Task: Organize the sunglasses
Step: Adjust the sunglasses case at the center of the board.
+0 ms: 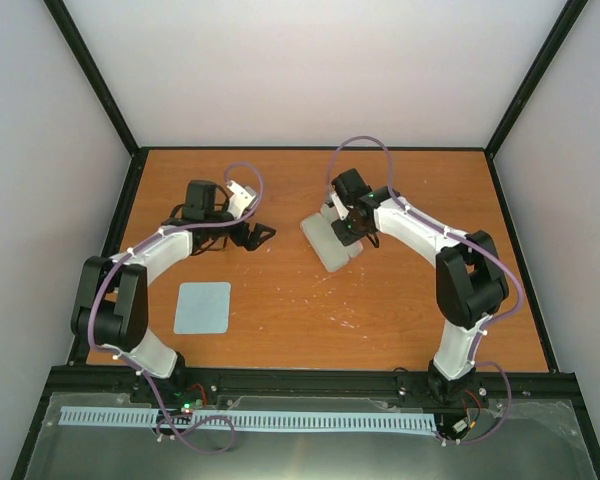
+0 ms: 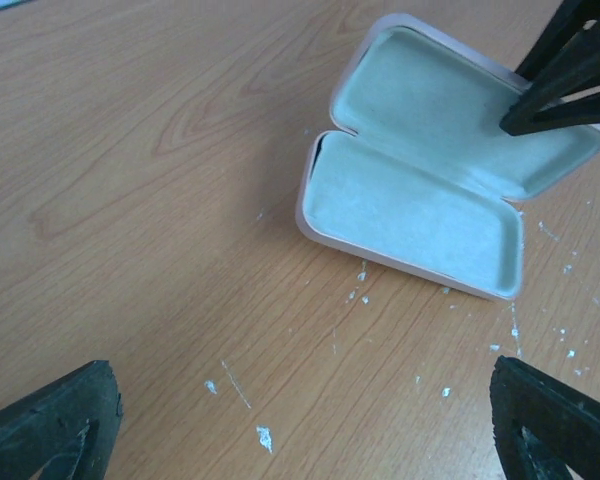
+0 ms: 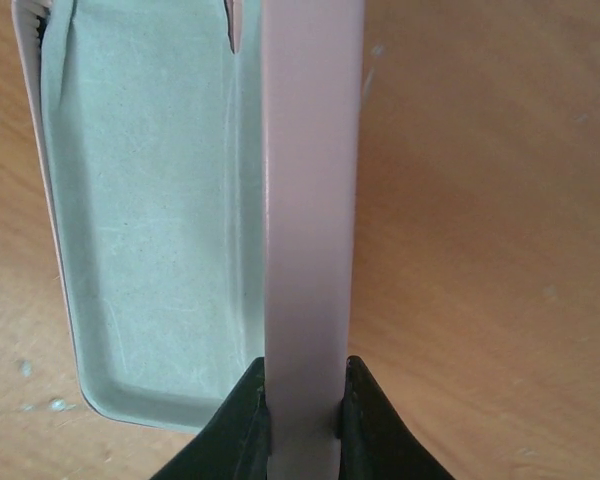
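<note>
The pink case (image 1: pixel 325 245) lies open on the table, its pale green lining empty (image 2: pixel 410 205). My right gripper (image 1: pixel 352 228) is shut on the raised pink lid (image 3: pixel 310 200), its fingertips (image 3: pixel 248 400) pinching the lid's edge. Its dark fingers also show in the left wrist view (image 2: pixel 565 75) over the lid. My left gripper (image 1: pixel 257 236) is open and empty, a little left of the case and above bare table (image 2: pixel 300 430). The sunglasses do not show plainly in any view. A thin dark shape by the left wrist (image 1: pixel 172 218) may be part of them.
A pale blue-grey square cloth (image 1: pixel 202 307) lies flat at the near left. White scuffs mark the wooden table (image 2: pixel 265 437) in front of the case. Black frame rails (image 1: pixel 310 150) edge the table.
</note>
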`<action>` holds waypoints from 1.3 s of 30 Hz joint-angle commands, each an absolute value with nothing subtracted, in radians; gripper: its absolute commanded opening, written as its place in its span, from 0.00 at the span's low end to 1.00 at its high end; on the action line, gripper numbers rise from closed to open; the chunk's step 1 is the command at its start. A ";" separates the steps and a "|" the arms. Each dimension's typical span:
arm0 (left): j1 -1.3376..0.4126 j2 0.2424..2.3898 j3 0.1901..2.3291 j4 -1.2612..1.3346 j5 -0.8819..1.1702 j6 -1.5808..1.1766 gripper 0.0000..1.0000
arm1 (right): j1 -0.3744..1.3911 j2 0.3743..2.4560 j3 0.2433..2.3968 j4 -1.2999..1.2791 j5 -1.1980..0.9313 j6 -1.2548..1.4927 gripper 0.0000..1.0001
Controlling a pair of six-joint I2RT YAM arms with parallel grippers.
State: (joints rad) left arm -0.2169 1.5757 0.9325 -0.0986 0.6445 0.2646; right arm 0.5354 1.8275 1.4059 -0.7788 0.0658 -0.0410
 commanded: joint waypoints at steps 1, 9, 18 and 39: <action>-0.174 1.521 1.001 -0.111 0.702 0.257 0.99 | 0.543 1.774 1.443 -0.663 0.211 -0.205 0.06; 0.027 1.554 1.091 -0.190 0.830 0.250 1.00 | 0.555 1.731 1.412 -0.566 0.241 -0.573 0.03; 0.193 1.612 1.196 -0.291 0.914 0.328 0.99 | 0.556 1.711 1.364 -0.477 0.095 -1.041 0.03; 0.230 1.675 1.211 -0.361 0.946 0.391 0.99 | 0.491 2.177 1.850 -0.863 -0.146 -1.157 0.05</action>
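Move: The right hand already pinches the outer edge of the open sunglasses case's lid; the case's middle lies about 5 cm to its left, 1 cm back and 4 cm below. The bare board it is taken to is roughly 8 cm left, 2 cm ahead and 6 cm below. From the open left hand the case is some 16 cm right, level ahead, 8 cm below, and the sunglasses about 13 cm left, 1 cm ahead, 10 cm below. Still pinching the lid, right arcs up, forward-left, then down, turning 60 degrees counter-clockwise; left withdraws 15 cm leftward. ##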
